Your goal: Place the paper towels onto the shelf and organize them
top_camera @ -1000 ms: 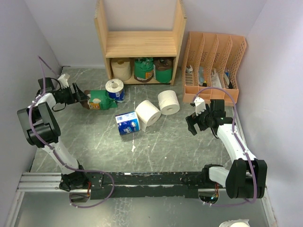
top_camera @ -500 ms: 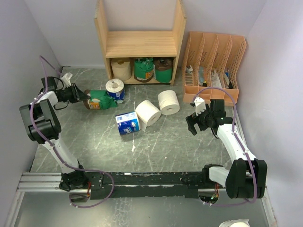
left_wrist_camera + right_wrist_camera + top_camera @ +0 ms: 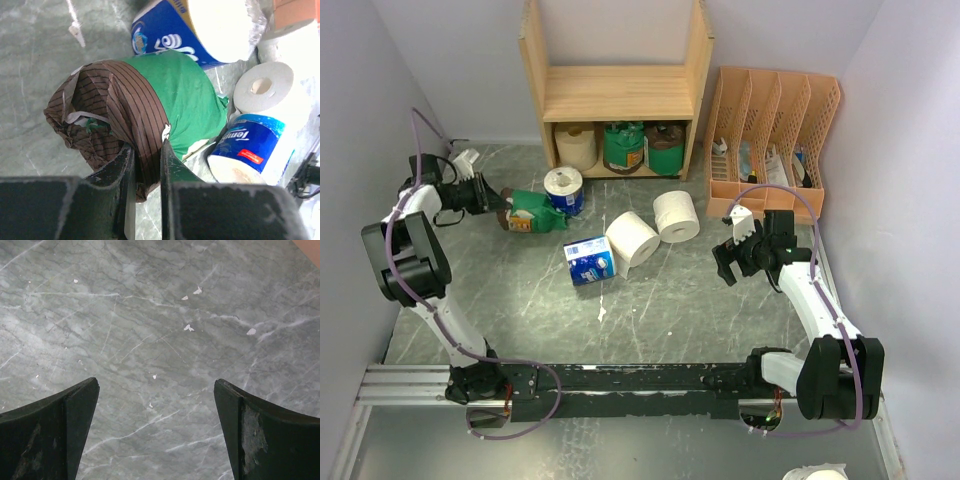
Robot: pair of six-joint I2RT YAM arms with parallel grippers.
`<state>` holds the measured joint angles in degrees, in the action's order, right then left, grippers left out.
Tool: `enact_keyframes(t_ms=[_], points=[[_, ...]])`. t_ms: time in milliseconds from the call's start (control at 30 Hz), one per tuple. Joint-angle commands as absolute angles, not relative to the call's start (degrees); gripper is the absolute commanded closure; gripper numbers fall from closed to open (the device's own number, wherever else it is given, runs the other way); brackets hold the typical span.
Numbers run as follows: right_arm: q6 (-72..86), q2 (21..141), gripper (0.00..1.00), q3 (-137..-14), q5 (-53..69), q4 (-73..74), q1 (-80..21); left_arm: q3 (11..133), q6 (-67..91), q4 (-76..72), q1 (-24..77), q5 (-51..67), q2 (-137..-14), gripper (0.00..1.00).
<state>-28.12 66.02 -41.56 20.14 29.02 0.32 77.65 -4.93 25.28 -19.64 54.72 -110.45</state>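
Observation:
A green-wrapped paper towel roll (image 3: 530, 212) (image 3: 185, 100) with a brown striped end lies on its side on the floor at the left. My left gripper (image 3: 499, 208) (image 3: 146, 147) is shut on that crumpled brown end. Beside it are a blue-and-white roll (image 3: 563, 189) (image 3: 175, 30), another blue-and-white roll (image 3: 588, 260) (image 3: 252, 147), and two plain white rolls (image 3: 633, 238) (image 3: 676, 215). The wooden shelf (image 3: 617, 95) stands at the back; its lower tier holds a tan roll (image 3: 577, 146) and two green-wrapped rolls (image 3: 623, 148). My right gripper (image 3: 727, 260) (image 3: 156, 385) hangs open over bare floor.
A peach slotted file organizer (image 3: 772, 140) stands right of the shelf, close behind my right arm. Walls close in on the left and right. The shelf's upper tier holds nothing. A white roll (image 3: 815, 474) peeks in at the bottom edge.
My left gripper has closed its jaws onto the brown end of the green-wrapped roll and shifted slightly to the right. The right arm has not moved.

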Motion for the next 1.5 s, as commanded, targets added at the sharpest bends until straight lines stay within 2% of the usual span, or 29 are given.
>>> enact_keyframes(t_ms=[0,167,300,433,567,767,900,1100,1333,1467], points=[[-28.6,65.1,0.0,-41.2,20.2,29.1,0.9,83.7,-14.4,36.2,-15.0,50.9,-100.2,0.93],[-28.7,65.1,0.0,-41.2,20.1,29.0,0.9,87.9,-19.0,38.6,-4.7,32.0,-89.8,0.93],[-28.7,64.5,0.0,-41.2,20.3,29.0,1.0,93.2,-21.9,41.3,3.6,17.7,-87.5,0.93],[-28.7,64.1,0.0,-41.2,20.5,29.1,0.9,96.3,-23.7,41.3,7.3,7.9,-86.5,0.93],[-28.7,64.0,0.0,-41.3,20.9,29.3,1.0,94.1,-25.0,34.4,11.2,0.7,-84.2,0.93],[-28.5,63.8,0.0,-41.2,20.6,29.2,0.9,91.5,-26.7,26.9,24.3,-4.0,-84.3,0.93],[-28.5,63.7,0.0,-41.2,20.1,29.1,1.0,97.4,-25.3,29.6,29.9,-2.8,-87.9,0.93],[-28.5,63.7,0.0,-41.1,20.0,29.0,1.1,102.8,-23.2,33.0,32.7,-0.2,-90.6,0.93],[-28.7,64.0,0.0,-41.1,20.3,29.1,1.1,98.9,-23.9,32.7,33.3,3.9,-94.7,0.93],[-28.6,63.9,0.0,-41.1,20.3,29.1,1.1,100.9,-25.7,35.7,33.2,6.5,-99.4,0.93]])
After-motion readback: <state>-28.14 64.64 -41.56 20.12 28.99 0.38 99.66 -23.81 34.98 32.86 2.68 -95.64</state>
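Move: The left hand already pinches the brown end of the green package. The shelf's empty middle board lies about 15 cm ahead of it, 27 cm to its right and 12 cm higher. A blue-labelled roll stands roughly 14 cm to its right and 2 cm ahead; a white roll lies about 30 cm right and 9 cm back. From the idle right hand the board is some 30 cm ahead, 28 cm left and 13 cm up. Up first, quickly, the left hand carries the green package about 20 cm clear of the table while drifting right. After a brief check it sweeps on rightward over the blue-labelled roll to the front of the shelf, some 25 cm in all, rolling the wrist about 65 degrees so its left side rises. The fingers keep their grip, and the hand sinks slightly at the end. ##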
